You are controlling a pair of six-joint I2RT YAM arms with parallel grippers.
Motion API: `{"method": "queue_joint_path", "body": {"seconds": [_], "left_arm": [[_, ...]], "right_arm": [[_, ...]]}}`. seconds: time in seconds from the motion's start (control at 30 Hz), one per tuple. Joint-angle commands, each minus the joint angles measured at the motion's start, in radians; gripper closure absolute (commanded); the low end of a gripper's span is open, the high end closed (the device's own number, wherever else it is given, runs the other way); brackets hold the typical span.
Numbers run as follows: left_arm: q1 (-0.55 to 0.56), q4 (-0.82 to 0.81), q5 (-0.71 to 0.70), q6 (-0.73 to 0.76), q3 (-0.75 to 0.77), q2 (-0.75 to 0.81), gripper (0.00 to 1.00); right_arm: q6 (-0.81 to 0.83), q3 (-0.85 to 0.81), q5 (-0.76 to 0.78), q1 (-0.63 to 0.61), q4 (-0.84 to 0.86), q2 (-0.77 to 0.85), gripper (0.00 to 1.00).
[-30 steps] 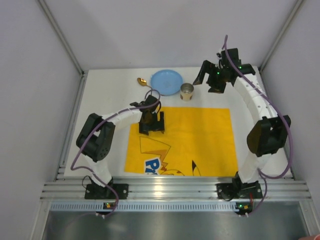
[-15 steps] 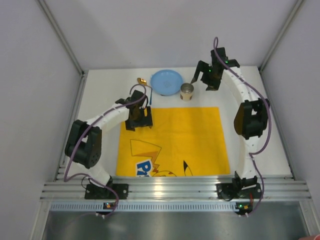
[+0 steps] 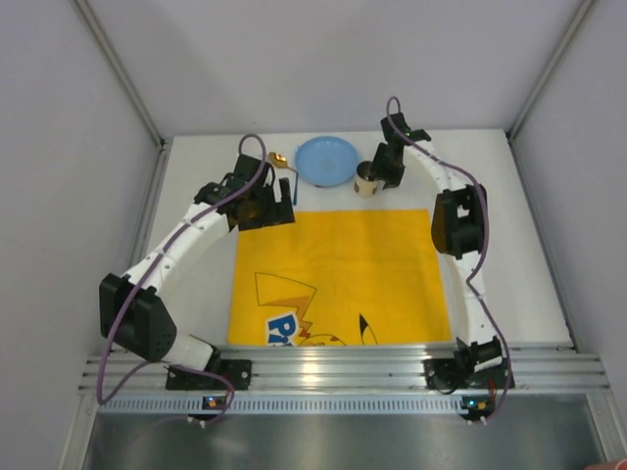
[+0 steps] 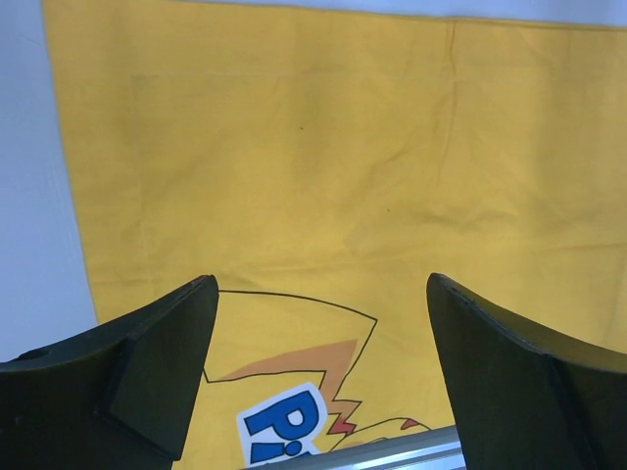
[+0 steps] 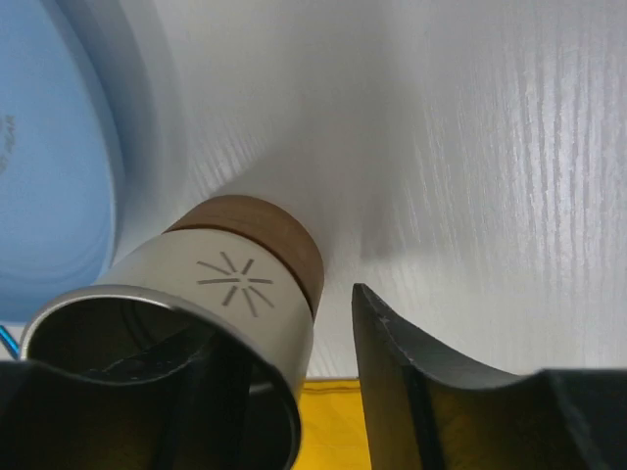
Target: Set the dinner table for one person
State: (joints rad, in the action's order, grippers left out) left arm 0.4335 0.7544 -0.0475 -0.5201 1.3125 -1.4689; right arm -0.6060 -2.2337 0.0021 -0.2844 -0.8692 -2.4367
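Note:
The white dinner table [image 3: 186, 264] carries a yellow cartoon placemat [image 3: 343, 274] lying flat in the middle. Behind it stand a blue plate [image 3: 326, 160], a steel cup with a brown base [image 3: 366, 181] and a gold spoon [image 3: 277, 159]. My left gripper [image 3: 272, 208] hangs open and empty over the placemat's far left corner; its wrist view shows the mat [image 4: 323, 166] between the wide-apart fingers [image 4: 167, 362]. My right gripper [image 3: 382, 168] is open at the cup [image 5: 216, 284]: one finger is inside it, the other [image 5: 421, 392] just outside the wall, with a gap.
Silver rails [image 3: 343, 372] edge the near side of the table, and white walls close in the left, right and back. The plate's rim [image 5: 49, 147] lies right next to the cup. A thin blue stick [image 3: 295, 186] lies between spoon and plate.
The placemat has slid left and now lies flat. My left gripper has drawn back to the mat's far left corner. My right gripper has swung left and down onto the cup.

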Motion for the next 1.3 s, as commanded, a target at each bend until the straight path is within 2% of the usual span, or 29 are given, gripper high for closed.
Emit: {"method": "queue_joint_path", "body": {"seconds": [0.0,0.03,0.07,0.13,0.17,0.3,0.43,0.63,0.77,0.83,0.87,0.97,1.07,1.27], "left_arm": [[-0.010,0.014,0.026,0.025,-0.022,0.045,0.07],[-0.013,0.014,0.028,0.028,-0.024,0.047,0.07],[-0.015,0.016,0.028,0.029,-0.024,0.048,0.07],[-0.021,0.028,0.024,0.028,-0.021,0.045,0.07],[-0.022,0.028,0.024,0.026,-0.022,0.044,0.07],[-0.029,-0.004,-0.003,0.023,-0.018,0.018,0.07],[-0.041,0.023,-0.020,0.035,0.114,-0.079,0.08],[-0.048,0.051,-0.054,0.088,0.413,-0.373,0.09],[-0.050,0.065,-0.020,0.098,0.630,-0.556,0.10],[-0.052,0.068,-0.028,0.094,0.681,-0.644,0.11],[-0.053,0.072,-0.032,0.083,0.733,-0.672,0.11],[-0.058,0.089,-0.048,0.063,0.818,-0.766,0.11],[-0.058,0.063,-0.060,0.068,0.847,-0.815,0.11],[-0.059,0.045,-0.078,0.095,0.883,-0.890,0.12]], "right_arm": [[-0.024,-0.063,0.075,-0.022,-0.024,-0.012,0.60],[-0.024,-0.066,0.073,-0.024,-0.024,-0.021,0.65],[-0.024,-0.067,0.069,-0.022,-0.027,-0.022,0.77],[-0.015,-0.067,0.068,-0.024,-0.028,-0.019,0.87],[-0.009,-0.069,0.073,-0.024,-0.027,-0.015,1.00],[0.041,-0.127,0.076,-0.010,-0.028,0.027,1.00],[0.083,-0.063,0.075,0.014,-0.040,0.235,1.00],[0.147,0.316,0.090,0.017,-0.073,0.548,1.00],[0.158,0.645,0.104,0.017,-0.053,0.677,1.00],[0.157,0.732,0.095,0.016,-0.004,0.720,1.00],[0.157,0.793,0.093,0.016,0.010,0.728,1.00],[0.158,0.822,0.085,0.017,0.033,0.717,1.00],[0.163,0.818,0.068,0.013,0.047,0.702,1.00],[0.175,0.799,0.150,0.011,0.082,0.659,1.00]]}}
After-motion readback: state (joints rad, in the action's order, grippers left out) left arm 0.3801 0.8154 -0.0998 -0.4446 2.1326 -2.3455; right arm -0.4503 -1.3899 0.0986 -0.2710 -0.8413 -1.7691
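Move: From the right hand, the cup's middle is about 3 cm to the left, level fore and aft, and 1 cm lower. The plate lies some 8 cm ahead and 12 cm left; the yellow cloth's far right corner is about 6 cm back and 11 cm right. From the left hand, the blue cutlery handle lies roughly 21 cm ahead, 3 cm right and 16 cm down. The plate is 28 cm ahead and 11 cm right, the gold spoon 27 cm straight ahead, both about as low. Close the right gripper on the cup's right wall, one finger inside, lift it, swing it back some 18 cm and about 8 cm right in an arc, then lower it over the yellow cloth's far right corner, keeping the pinch. Meanwhile reach the open left gripper forward, then steeply down and slightly right, towards the blue handle beside the plate. ##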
